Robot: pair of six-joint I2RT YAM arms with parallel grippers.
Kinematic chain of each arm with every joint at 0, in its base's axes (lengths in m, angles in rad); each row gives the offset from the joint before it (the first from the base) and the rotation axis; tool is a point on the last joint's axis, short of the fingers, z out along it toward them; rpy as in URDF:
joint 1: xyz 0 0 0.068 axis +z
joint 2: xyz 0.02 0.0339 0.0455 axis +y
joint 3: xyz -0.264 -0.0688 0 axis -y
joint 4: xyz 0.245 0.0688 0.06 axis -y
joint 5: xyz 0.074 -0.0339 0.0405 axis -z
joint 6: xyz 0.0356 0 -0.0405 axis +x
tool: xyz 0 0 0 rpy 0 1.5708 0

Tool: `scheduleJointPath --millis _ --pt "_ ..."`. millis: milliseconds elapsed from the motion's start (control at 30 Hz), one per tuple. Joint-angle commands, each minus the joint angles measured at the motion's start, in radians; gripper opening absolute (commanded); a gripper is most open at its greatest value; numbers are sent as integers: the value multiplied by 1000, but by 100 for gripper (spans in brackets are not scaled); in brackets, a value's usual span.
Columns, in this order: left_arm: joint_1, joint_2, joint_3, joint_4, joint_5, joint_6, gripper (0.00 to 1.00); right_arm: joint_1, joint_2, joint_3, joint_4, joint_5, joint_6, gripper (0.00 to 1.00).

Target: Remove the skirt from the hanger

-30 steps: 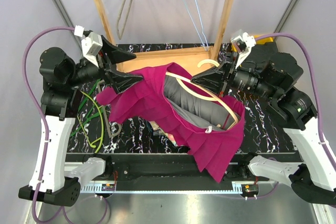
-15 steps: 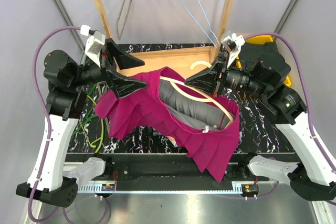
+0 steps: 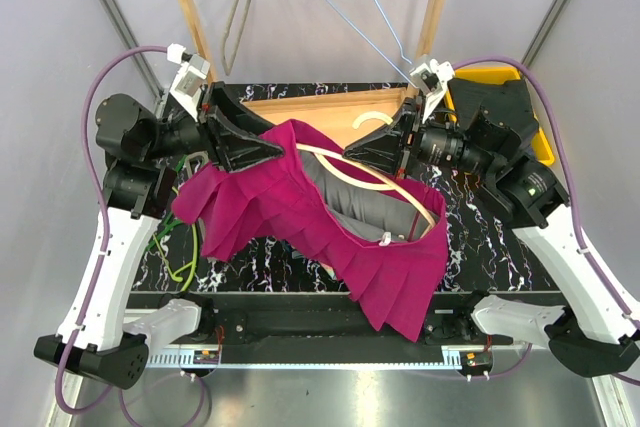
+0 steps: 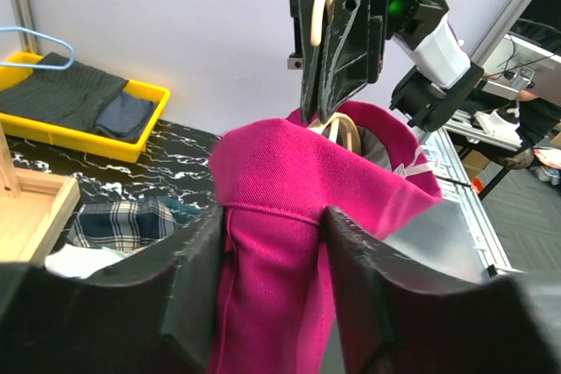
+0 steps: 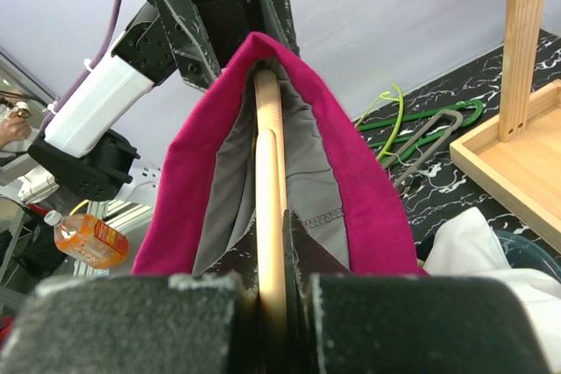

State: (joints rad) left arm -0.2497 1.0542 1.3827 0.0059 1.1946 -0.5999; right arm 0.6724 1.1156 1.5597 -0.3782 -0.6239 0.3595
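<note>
A magenta pleated skirt [image 3: 300,207] with grey lining hangs over a cream wooden hanger [image 3: 370,182], held up above the table. My left gripper [image 3: 275,147] is at the skirt's upper left edge. In the left wrist view its fingers [image 4: 188,278] press a fold of the skirt [image 4: 289,181] from both sides. My right gripper [image 3: 350,152] is shut on the hanger near its hook. In the right wrist view the hanger [image 5: 267,155] runs straight out from between the jaws, with the skirt [image 5: 368,199] draped over its far end.
A wooden rack [image 3: 435,17] stands at the back with a blue wire hanger [image 3: 365,22] and a grey hanger [image 3: 238,17]. A yellow bin [image 4: 79,124] holds dark clothes. Green hangers [image 3: 175,237] lie at the left, and plaid cloth [image 4: 123,221] lies under the skirt.
My left gripper is closing from wide open onto the skirt's upper edge. Both arms have shifted slightly with skirt and hanger. The blue wire hanger has swung left.
</note>
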Motion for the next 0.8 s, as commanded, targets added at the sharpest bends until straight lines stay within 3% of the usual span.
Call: scheduleJointPath --millis 0,167,200,267,533,767 --pt "-5 -3 7 92 37 -43 42 13 3 0 180 -19 52 0" --pt "-5 -8 19 106 37 -60 37 27 13 -36 208 -20 65 0" --pt "-5 -8 18 111 37 -61 18 35 15 -44 213 -20 67 0" --pt "-5 -11 18 114 34 -57 0 41 20 -65 232 -19 79 0" --pt "-6 -14 13 120 28 -64 0 102 61 -73 245 7 67 0" --pt "-16 -16 16 120 16 -64 2 147 174 55 274 4 58 0"
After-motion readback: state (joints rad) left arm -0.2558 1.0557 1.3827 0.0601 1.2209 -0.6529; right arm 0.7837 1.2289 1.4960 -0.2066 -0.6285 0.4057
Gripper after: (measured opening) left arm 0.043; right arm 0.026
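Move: The end of the skirt's waistband sits between my half-open left fingers, its edge about 1 cm to their right, level with them. The wooden hanger's middle is some 14 cm to their right and 4 cm back, slightly lower. From my right hand, which already grips that hanger, the waistband end is about 11 cm left and 2 cm forward. The clothes pile lies roughly 8 cm ahead of my right hand, 1 cm to its right, nearly 40 cm below. I shut my left fingers on the end of the skirt's waistband, pinching the cloth, and hold that hand nearly in place. My right hand keeps its grip on the wooden hanger and carries it about 5 cm left towards my left hand, sinking some 2.5 cm as it goes and turning slightly counter-clockwise. ##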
